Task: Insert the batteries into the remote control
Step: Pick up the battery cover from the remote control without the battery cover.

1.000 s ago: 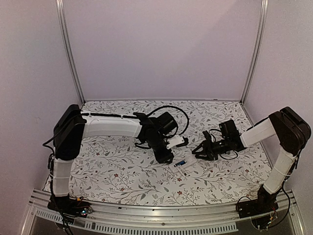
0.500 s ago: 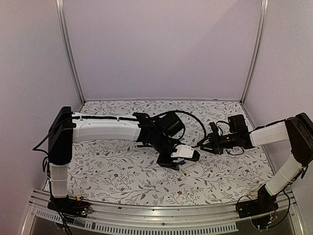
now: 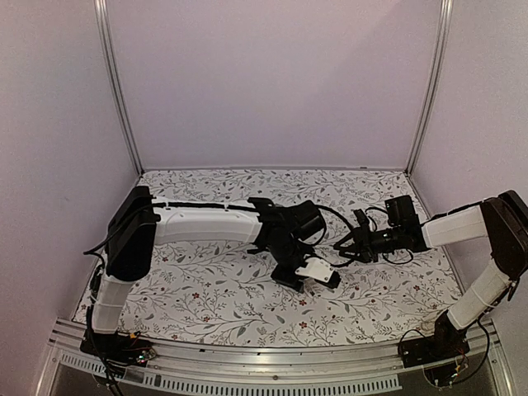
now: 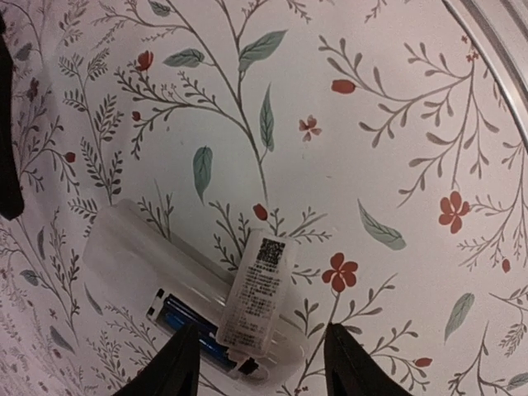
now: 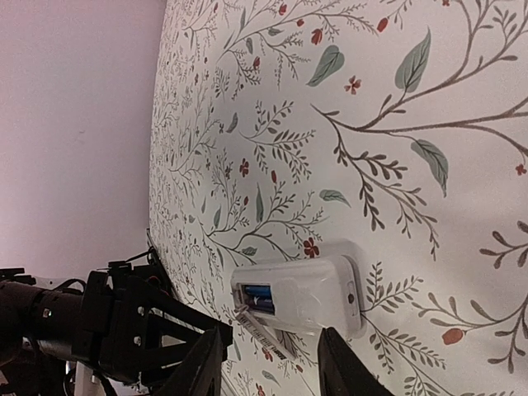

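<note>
The remote control [image 4: 157, 268] lies bay side up on the floral mat; it also shows in the right wrist view [image 5: 318, 293]. A blue battery [image 4: 183, 323] sits in the open bay and shows again in the right wrist view [image 5: 257, 297]. I cannot make out the black battery. A loose labelled battery cover [image 4: 260, 297] rests slanted across the remote's edge beside the bay. My left gripper [image 4: 264, 371] hovers open just above that end, fingers on either side; it is at centre in the top view [image 3: 295, 282]. My right gripper [image 5: 272, 371] is open and empty, right of the remote [image 3: 342, 247].
The floral mat [image 3: 206, 280] covers the table inside pale walls with metal corner posts [image 3: 115, 82]. A metal rail [image 3: 272, 371] runs along the near edge. Black cables [image 3: 330, 219] loop over both wrists near the middle. The left arm's wrist hides most of the remote in the top view.
My left gripper has swung right and forward and now sits over the remote's bay end. My right gripper has risen a little beside the remote.
</note>
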Tool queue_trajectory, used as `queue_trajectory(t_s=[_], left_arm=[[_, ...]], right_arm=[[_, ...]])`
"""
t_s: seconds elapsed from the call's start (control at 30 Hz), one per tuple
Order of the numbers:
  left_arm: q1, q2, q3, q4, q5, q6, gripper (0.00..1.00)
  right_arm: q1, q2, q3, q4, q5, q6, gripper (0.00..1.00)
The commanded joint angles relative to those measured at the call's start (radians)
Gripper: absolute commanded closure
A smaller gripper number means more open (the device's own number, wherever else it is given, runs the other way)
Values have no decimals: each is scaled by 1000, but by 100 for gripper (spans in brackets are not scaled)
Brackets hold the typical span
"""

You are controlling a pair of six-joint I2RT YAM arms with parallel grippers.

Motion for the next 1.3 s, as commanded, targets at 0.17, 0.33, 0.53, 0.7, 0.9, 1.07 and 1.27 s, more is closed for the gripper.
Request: queue_trajectory(t_s=[0.17,0.33,0.53,0.7,0.9,1.07,1.27], left_arm=[[6,59,86,-77,-23,57,51],[7,76,89,-82,-25,61,53],[11,95,90,-65,-51,52,54],[20,104,93,-64,-66,51,57],[21,105,90,-64,-85,59,67],[17,104,89,-64,-96,61,72],[9,84,92,-64,-90,51,77]], right_arm=[[-2,-2,-11,-12,-13,-14,60],[-3,3,-9,-12,-14,-15,60],[-3,9,-8,-10,-14,-12,60],[-3,10,-9,-12,-14,-12,60],[-3,17,-8,-11,-13,-13,60],[-2,16,-8,-12,-11,-13,60],[-3,20,-8,-11,-11,-14,60]])
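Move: The battery cover lies askew on top of the remote control, its middle about 3 cm below the left hand, some 1 cm ahead and 1 cm to the right. The remote's middle is about 4 cm ahead, 3 cm to the right and 4 cm below; its exposed batteries are about 4 cm ahead, 1 cm right and 4 cm down. From the right hand the cover lies roughly 7 cm back, 9 cm left and 6 cm below. Forward and down, about 2 cm each, the left hand eases onto the battery cover lying across the remote, edging forward first, then sinking, then creeping forward again at that low height. Its half-open fingers close to about a quarter, bringing a tip against each long edge of the cover near its battery-side end; the wrist tilts only some 5 degrees. ##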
